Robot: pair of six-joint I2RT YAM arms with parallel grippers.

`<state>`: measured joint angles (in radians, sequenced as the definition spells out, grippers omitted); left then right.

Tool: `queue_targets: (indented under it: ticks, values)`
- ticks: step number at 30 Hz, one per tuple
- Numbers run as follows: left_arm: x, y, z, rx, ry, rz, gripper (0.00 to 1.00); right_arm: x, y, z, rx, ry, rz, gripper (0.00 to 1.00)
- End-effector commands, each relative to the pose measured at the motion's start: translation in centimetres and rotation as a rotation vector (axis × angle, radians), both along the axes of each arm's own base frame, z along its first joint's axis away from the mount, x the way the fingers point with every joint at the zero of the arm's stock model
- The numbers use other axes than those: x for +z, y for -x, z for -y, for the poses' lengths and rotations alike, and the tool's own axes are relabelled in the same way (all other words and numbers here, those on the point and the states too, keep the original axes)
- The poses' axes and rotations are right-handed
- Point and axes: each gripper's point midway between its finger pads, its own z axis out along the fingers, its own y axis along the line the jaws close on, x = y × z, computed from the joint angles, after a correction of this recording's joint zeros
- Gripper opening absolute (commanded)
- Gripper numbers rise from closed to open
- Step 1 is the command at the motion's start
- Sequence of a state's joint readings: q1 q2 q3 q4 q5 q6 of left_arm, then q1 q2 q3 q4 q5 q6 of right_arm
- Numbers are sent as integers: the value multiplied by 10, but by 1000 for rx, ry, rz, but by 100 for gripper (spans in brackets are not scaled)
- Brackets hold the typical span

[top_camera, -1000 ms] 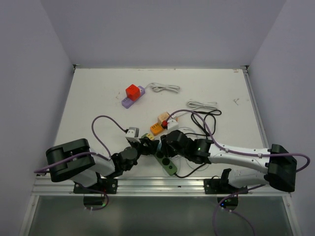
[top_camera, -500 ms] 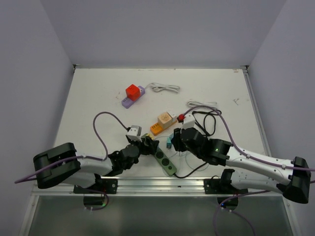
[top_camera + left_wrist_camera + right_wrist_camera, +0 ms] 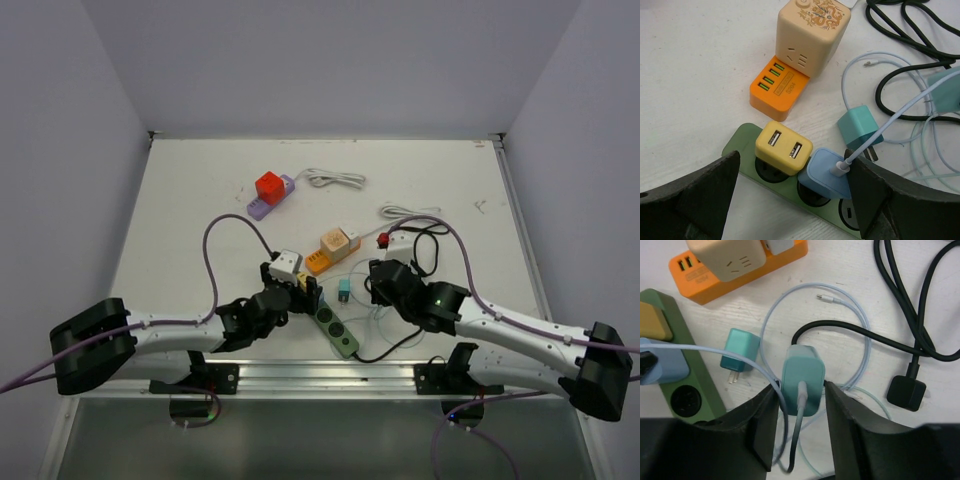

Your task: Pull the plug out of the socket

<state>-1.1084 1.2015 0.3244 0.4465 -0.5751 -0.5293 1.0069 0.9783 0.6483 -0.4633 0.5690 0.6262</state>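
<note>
The green socket strip [image 3: 740, 146] lies on the white table, with a yellow USB plug [image 3: 784, 147] and a blue plug [image 3: 830, 174] seated in it. My left gripper [image 3: 795, 165] is open, its fingers standing wide on either side of the strip and those two plugs. A teal plug [image 3: 802, 374] with its cable sits off the strip, to its right. My right gripper [image 3: 801, 390] is opening around it, both fingers at its sides. In the top view the strip [image 3: 338, 330] lies between my left gripper [image 3: 303, 290] and my right gripper [image 3: 376, 282].
A small loose teal plug [image 3: 740, 351] lies beside the strip. An orange strip [image 3: 777, 92] carrying a beige cube [image 3: 812, 30] sits just beyond. Black cable [image 3: 900, 315], a black plug [image 3: 906, 392] and pale blue cable loops crowd the right. A purple strip with a red cube [image 3: 270, 190] lies far back.
My right gripper has drawn back to the right, away from the green strip, with the teal plug in it. The left gripper spread a little wider.
</note>
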Motion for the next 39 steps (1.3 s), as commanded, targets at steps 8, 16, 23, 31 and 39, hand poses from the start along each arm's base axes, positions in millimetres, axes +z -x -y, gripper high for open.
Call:
queue_targets:
  ticks: [8,16,23,31,39]
  values:
    - [7,1,-4,-31,-70,17,89,-1,-18,-5,-39,80,15,56]
    - [25,4,-4,-65,-24,55,89,28,-14,-37,118,-61,59,60]
    - [68,4,-3,-98,27,133,90,39,3,-69,342,-129,46,66]
    - [76,10,-19,-92,88,157,89,39,19,-99,498,-184,36,85]
    - [62,-1,-41,-30,85,124,90,32,27,-124,568,-147,40,93]
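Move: About 13 cm to the right hand's left, 1 cm back and some 3 cm lower, the blue plug still sits in the green strip; the yellow plug is beyond it, 15 cm left and 2 cm ahead. A loose teal plug lies 7 cm left, 2 cm ahead and 6 cm down. From the left hand, the blue plug is about 3 cm to the right, level fore and aft and just below. Lowering the held teal plug some 2 cm, the right hand opens and lets go of it, then lifts and swings about 10 cm left and a little back over the loose plug's side of the strip towards the blue plug, turning 30 degrees counter-clockwise as the fingers spread wide. The left hand, still open, rises about 8 cm off the strip and drifts left, its fingers tipping up. ##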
